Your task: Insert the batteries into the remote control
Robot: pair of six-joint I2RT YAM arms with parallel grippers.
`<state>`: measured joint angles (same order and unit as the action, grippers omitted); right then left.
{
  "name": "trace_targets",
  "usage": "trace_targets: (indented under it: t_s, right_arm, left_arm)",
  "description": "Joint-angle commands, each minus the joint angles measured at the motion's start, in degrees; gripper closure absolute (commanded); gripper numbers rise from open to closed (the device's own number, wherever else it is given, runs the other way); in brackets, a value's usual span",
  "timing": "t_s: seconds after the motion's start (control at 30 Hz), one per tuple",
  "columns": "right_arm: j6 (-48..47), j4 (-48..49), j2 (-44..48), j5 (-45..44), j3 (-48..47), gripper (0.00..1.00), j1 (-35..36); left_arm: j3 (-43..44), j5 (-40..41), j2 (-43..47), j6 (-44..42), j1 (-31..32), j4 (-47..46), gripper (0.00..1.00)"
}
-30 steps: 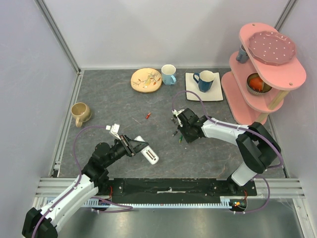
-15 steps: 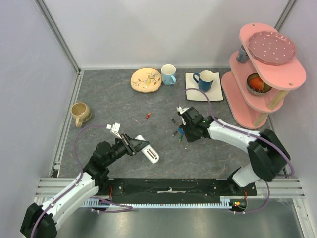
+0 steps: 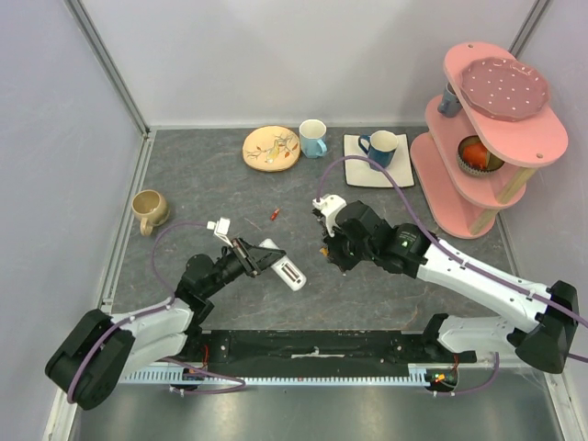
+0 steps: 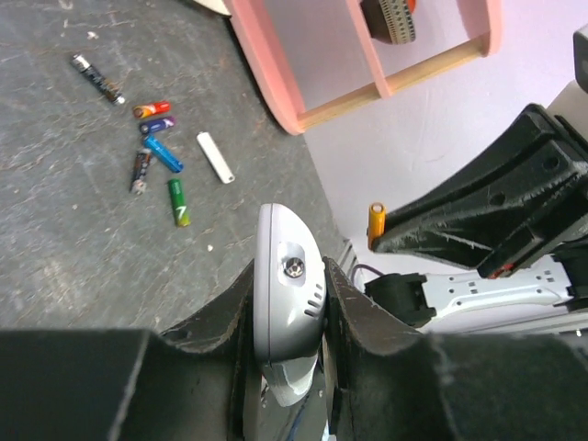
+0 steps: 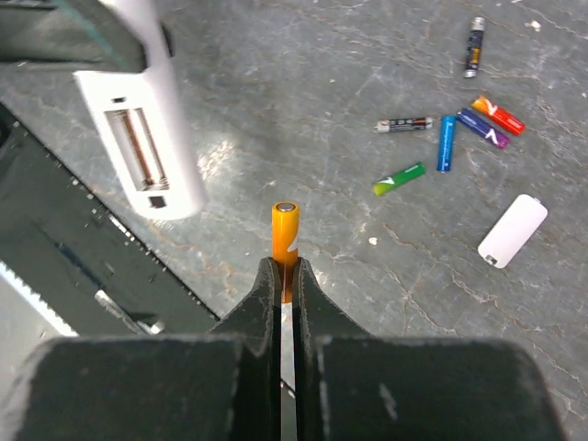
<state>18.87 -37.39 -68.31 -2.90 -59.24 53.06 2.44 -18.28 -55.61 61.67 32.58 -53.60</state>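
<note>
My left gripper (image 3: 257, 261) is shut on the remote control (image 3: 284, 267), a slim white handset held above the table; in the left wrist view its grey end (image 4: 287, 276) sits clamped between both fingers. The right wrist view shows the remote's (image 5: 147, 138) open, empty battery bay. My right gripper (image 5: 286, 273) is shut on an upright orange battery (image 5: 286, 234), a short way from the remote. Several loose batteries (image 5: 446, 142) lie on the table beside a white battery cover (image 5: 513, 230). One red battery (image 3: 274, 215) lies apart.
A pink three-tier shelf (image 3: 487, 119) stands at the back right. A blue mug on a white square plate, a pale cup (image 3: 312, 138) and a plate (image 3: 271, 148) line the back. A beige mug (image 3: 149, 209) sits at the left. A black rail (image 3: 312, 347) runs along the near edge.
My right gripper shut on the orange battery, lifted it from the pile and swung toward the remote. The left arm carried the remote slightly right.
</note>
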Motion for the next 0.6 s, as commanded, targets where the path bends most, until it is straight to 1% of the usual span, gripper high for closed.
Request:
trace_targets:
  t_s: [0.0, 0.17, 0.2, 0.27, 0.4, 0.57]
  right_arm:
    - [-2.5, -5.4, 0.2, 3.2, -5.1, 1.00, 2.3]
    - [-2.8, -6.9, -1.1, 6.1, -7.7, 1.00, 3.6]
    - [-2.8, -7.0, -1.9, 6.8, -8.4, 1.00, 3.6]
    - [-2.4, -7.0, -2.9, 7.9, -9.1, 1.00, 3.9]
    - [-2.2, -7.2, -5.2, 9.3, -11.4, 1.00, 4.7]
    - [-3.7, -10.7, -10.0, 12.1, -15.4, 1.00, 5.5]
  left_arm:
    - [0.2, -2.3, -4.6, 3.7, -0.1, -17.5, 0.98]
    - [0.8, -2.9, -9.7, 6.7, -0.1, -22.1, 0.98]
    - [0.8, -3.0, -10.7, 7.8, -0.1, -24.7, 0.98]
    - [1.0, -3.8, -13.7, 9.2, -0.1, -26.9, 0.98]
    - [0.7, -4.3, -19.0, 12.8, 0.3, -35.7, 0.98]
    - [0.5, -4.7, -22.8, 13.8, 0.6, -41.3, 0.98]
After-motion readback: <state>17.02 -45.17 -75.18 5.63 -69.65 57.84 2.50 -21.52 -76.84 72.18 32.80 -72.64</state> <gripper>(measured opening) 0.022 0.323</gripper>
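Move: The right hand, holding the orange battery, has the remote's open battery compartment about 9 cm to its left, 6 cm back and some 3 cm lower. On the table roughly 16 cm below that hand, the green battery lies 4 cm ahead and 3 cm to the right, and a black battery 8 cm ahead and 1 cm left. From the left hand, gripping the remote, the orange battery is about 12 cm right, 2 cm ahead and 2 cm up. Keeping the orange battery pinched, the right fingers carry it about 5 cm back and left towards the remote's open compartment, rising a little and turning some 10 degrees counter-clockwise. The left fingers keep hold of the remote, lift it slightly, then lower it to about 2 cm below its start, easing it right and tipping it down about 10 degrees. ##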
